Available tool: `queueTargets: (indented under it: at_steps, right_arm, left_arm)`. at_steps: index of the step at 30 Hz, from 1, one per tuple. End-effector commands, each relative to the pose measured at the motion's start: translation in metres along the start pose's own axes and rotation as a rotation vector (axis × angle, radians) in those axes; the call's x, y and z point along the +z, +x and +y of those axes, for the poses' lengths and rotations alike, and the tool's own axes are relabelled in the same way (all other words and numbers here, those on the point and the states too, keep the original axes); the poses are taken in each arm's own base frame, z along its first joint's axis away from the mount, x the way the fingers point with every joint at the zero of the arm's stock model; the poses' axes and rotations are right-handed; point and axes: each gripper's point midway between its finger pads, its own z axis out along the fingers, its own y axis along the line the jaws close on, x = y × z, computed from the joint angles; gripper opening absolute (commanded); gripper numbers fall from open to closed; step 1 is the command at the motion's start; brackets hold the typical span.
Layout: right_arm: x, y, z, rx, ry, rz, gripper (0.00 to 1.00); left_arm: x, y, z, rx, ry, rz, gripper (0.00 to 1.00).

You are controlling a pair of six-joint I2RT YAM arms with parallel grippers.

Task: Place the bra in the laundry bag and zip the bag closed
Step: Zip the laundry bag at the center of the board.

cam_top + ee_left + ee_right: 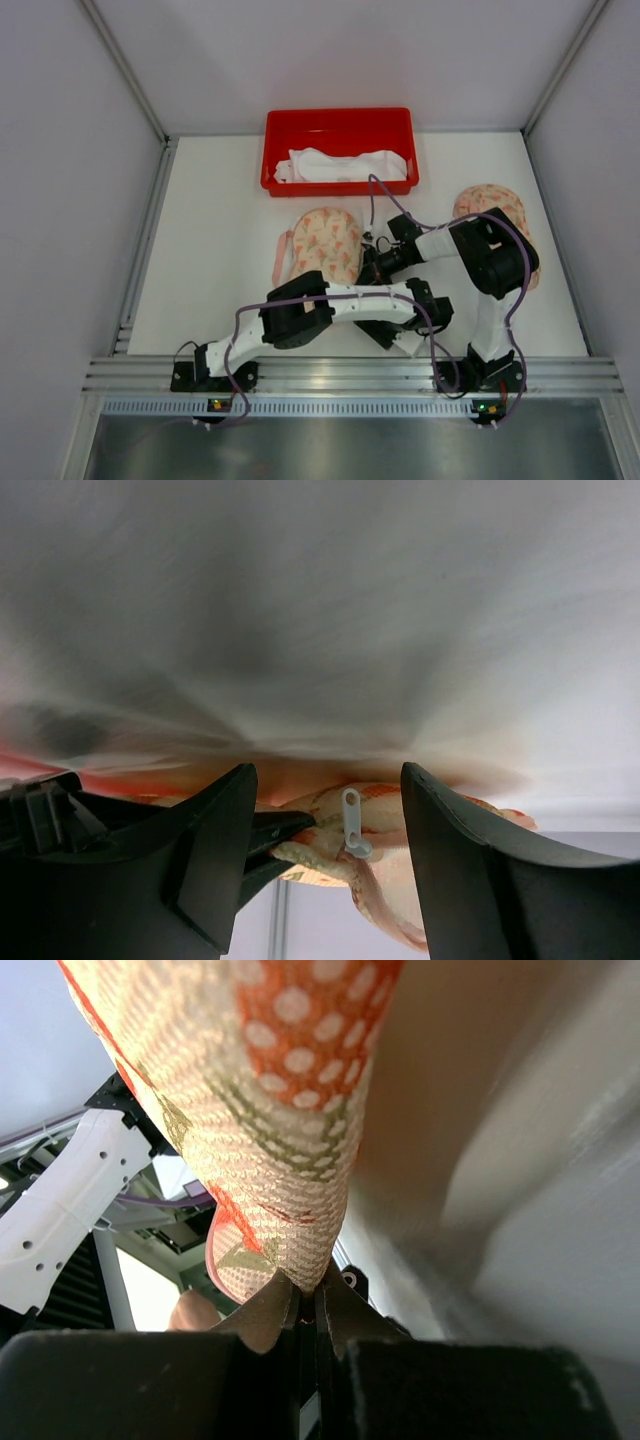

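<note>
The white bra lies in the red bin at the back of the table. The laundry bag is a dome of peach mesh with a floral print, resting mid-table. My right gripper is shut on the bag's near edge; in the right wrist view the mesh is pinched between the jaws of the right gripper. My left gripper stands open just short of the bag. The bag's white zipper pull shows in the gap between its fingers, touching neither. From above, the left gripper is mostly hidden under its wrist.
A second patterned mesh dome lies at the right, partly behind my right arm. Both forearms cross close together over the table's near middle. Metal rails line the near edge and grey walls enclose the table.
</note>
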Motion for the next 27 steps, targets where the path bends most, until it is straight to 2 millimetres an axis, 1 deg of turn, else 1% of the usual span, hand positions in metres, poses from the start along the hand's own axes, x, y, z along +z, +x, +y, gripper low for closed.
queueTargets:
  at_steps: [1,6,8,15,17,18,19,21,22,24,25,27]
  right_arm:
    - [0.001,0.003,0.006,-0.013,0.016,0.011,0.0]
    - [0.0,0.005,0.005,-0.018,0.019,0.009,0.0]
    - [0.0,0.004,0.005,-0.021,0.02,0.01,0.0]
    - [0.0,0.005,0.005,-0.027,0.025,0.009,0.0]
    - [0.0,0.005,0.005,-0.026,0.025,0.011,0.0]
    - [-0.001,0.004,0.006,-0.026,0.023,0.009,0.0]
    - [-0.001,0.004,0.005,-0.029,0.024,0.009,0.0]
    - [-0.001,0.004,0.006,-0.035,0.025,0.007,0.0]
    - [-0.001,0.004,0.006,-0.033,0.026,0.006,0.0]
    - [-0.001,0.004,0.005,-0.034,0.028,0.006,0.0]
    - [0.0,0.004,0.005,-0.035,0.027,0.009,0.0]
    - [-0.001,0.003,0.005,-0.036,0.029,0.007,0.0]
  left_arm:
    - [0.002,0.017,0.002,0.034,0.023,0.074,0.66]
    - [0.007,0.023,0.004,0.022,0.033,0.083,0.63]
    - [0.007,0.023,0.004,0.023,0.036,0.083,0.6]
    - [0.012,0.028,0.0,0.031,0.045,0.109,0.58]
    - [0.015,0.032,0.001,0.029,0.05,0.122,0.56]
    - [0.016,0.034,0.002,0.029,0.049,0.124,0.54]
    - [0.017,0.035,0.001,0.028,0.052,0.129,0.5]
    - [0.016,0.036,0.001,0.031,0.057,0.125,0.45]
    - [0.015,0.036,0.001,0.03,0.056,0.122,0.4]
    - [0.013,0.036,0.0,0.029,0.054,0.117,0.37]
    - [0.013,0.036,-0.001,0.032,0.055,0.115,0.32]
    - [0.011,0.036,-0.003,0.035,0.058,0.11,0.26]
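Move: The zipper pull is only about 1 cm ahead of the left hand's open fingers, 2 cm to the left and 1 cm lower. The right gripper's tips, shut on the bag's edge, are some 3 cm ahead, level sideways, 1 cm higher. The bag's middle lies roughly 7 cm ahead and 8 cm left, its pink strap 8 cm ahead and 17 cm left, both 2 cm below. From the right hand, the pull is about 2 cm back, 2 cm left and 2 cm down. The left hand, pointing steeply down, first sinks about 1 cm beside the bag's zipper edge, then eases left and forward by some 2 cm in all to bring its fingertips around the zipper pull, while the fingers close slowly at first and then faster to about half their starting gap. The right hand stays almost in place and keeps its pinch on the bag's edge as the hold for the zipper, its wrist hardly turning. ##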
